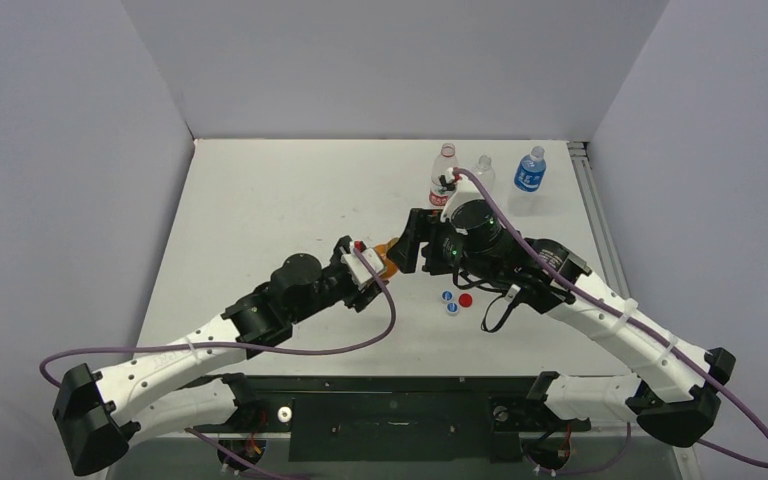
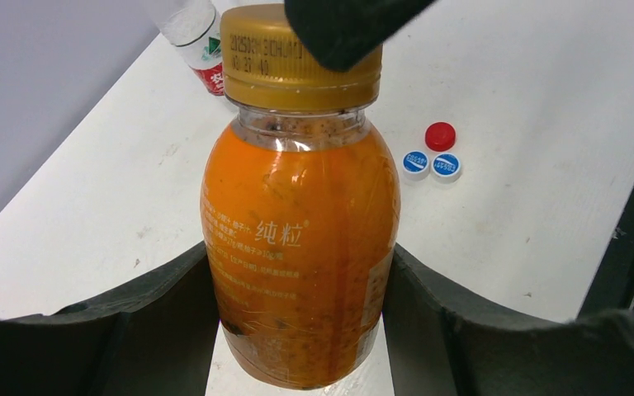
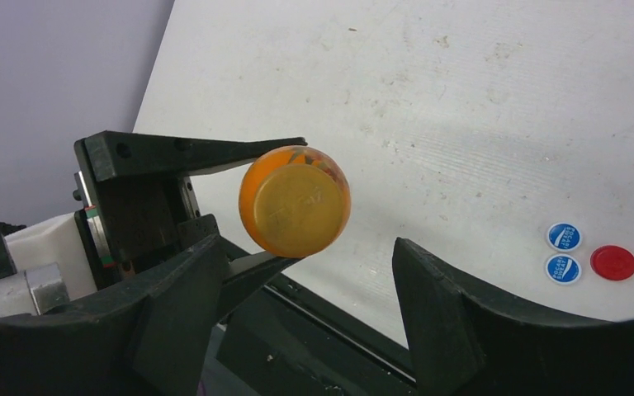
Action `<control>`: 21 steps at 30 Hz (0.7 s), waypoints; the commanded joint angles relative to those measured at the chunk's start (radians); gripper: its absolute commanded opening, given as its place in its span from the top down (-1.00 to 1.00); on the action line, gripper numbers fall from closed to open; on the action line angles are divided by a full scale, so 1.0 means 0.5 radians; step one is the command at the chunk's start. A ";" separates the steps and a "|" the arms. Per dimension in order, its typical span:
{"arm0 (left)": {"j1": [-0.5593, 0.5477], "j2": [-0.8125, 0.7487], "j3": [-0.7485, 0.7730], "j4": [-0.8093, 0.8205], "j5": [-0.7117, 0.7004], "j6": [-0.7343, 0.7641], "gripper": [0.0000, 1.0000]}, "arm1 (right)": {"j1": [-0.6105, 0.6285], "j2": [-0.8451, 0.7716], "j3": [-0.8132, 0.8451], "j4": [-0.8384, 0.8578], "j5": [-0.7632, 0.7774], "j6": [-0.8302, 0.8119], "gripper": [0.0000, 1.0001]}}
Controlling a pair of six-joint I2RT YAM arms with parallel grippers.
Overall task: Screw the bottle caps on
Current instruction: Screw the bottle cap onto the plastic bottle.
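An orange juice bottle (image 2: 297,247) stands between my left gripper's (image 2: 301,330) pads, which are shut on its lower body. An orange-gold cap (image 2: 281,62) sits on its neck. My right gripper (image 3: 309,247) hovers over that cap (image 3: 297,210) with its jaws spread wider than the cap and not touching it; one of its fingers (image 2: 338,29) shows in the left wrist view at the cap's top edge. On the table to the right lie a red cap (image 1: 465,299) and two blue-and-white caps (image 1: 447,296) (image 1: 453,307).
Three more bottles stand at the back right: a red-labelled one (image 1: 444,175), a clear one (image 1: 483,172) and a blue-labelled one (image 1: 530,170). The right arm's purple cable (image 1: 500,215) loops beside them. Grey walls close the table on three sides.
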 commanded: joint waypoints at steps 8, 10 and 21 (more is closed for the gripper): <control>0.033 -0.089 0.071 0.130 0.266 -0.070 1.00 | 0.096 0.136 0.133 0.015 0.036 -0.075 -0.22; 0.033 -0.097 0.065 0.130 0.257 -0.074 1.00 | 0.096 0.149 0.133 0.009 0.034 -0.069 -0.20; 0.036 -0.116 0.036 0.162 0.252 -0.158 0.63 | 0.094 0.142 0.116 0.033 0.056 -0.033 0.88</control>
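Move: The gold cap already sits on the orange bottle's neck, facing the right hand: some 3 cm to that hand's left, 1 cm ahead and 2 cm below its open fingertips. On the table, about 22 cm lower, the two blue caps lie roughly 9 cm ahead and 9 cm to the right of that hand, the red cap about 10 ahead and 12 right. From the left hand, which holds the bottle, the gold cap is about 6 cm up, 2 cm back and 2 cm right. The gold cap is taken for another grip: the right hand moves about 2.5 cm left towards it, first easing back slightly, then dips about 1.5 cm and comes partly up again, while its open fingers shut and pinch the cap's sides. The left hand keeps its hold on the orange bottle, drawing back about 1.5 cm and rising 1 cm, with a turn of some 5 degrees clockwise. ##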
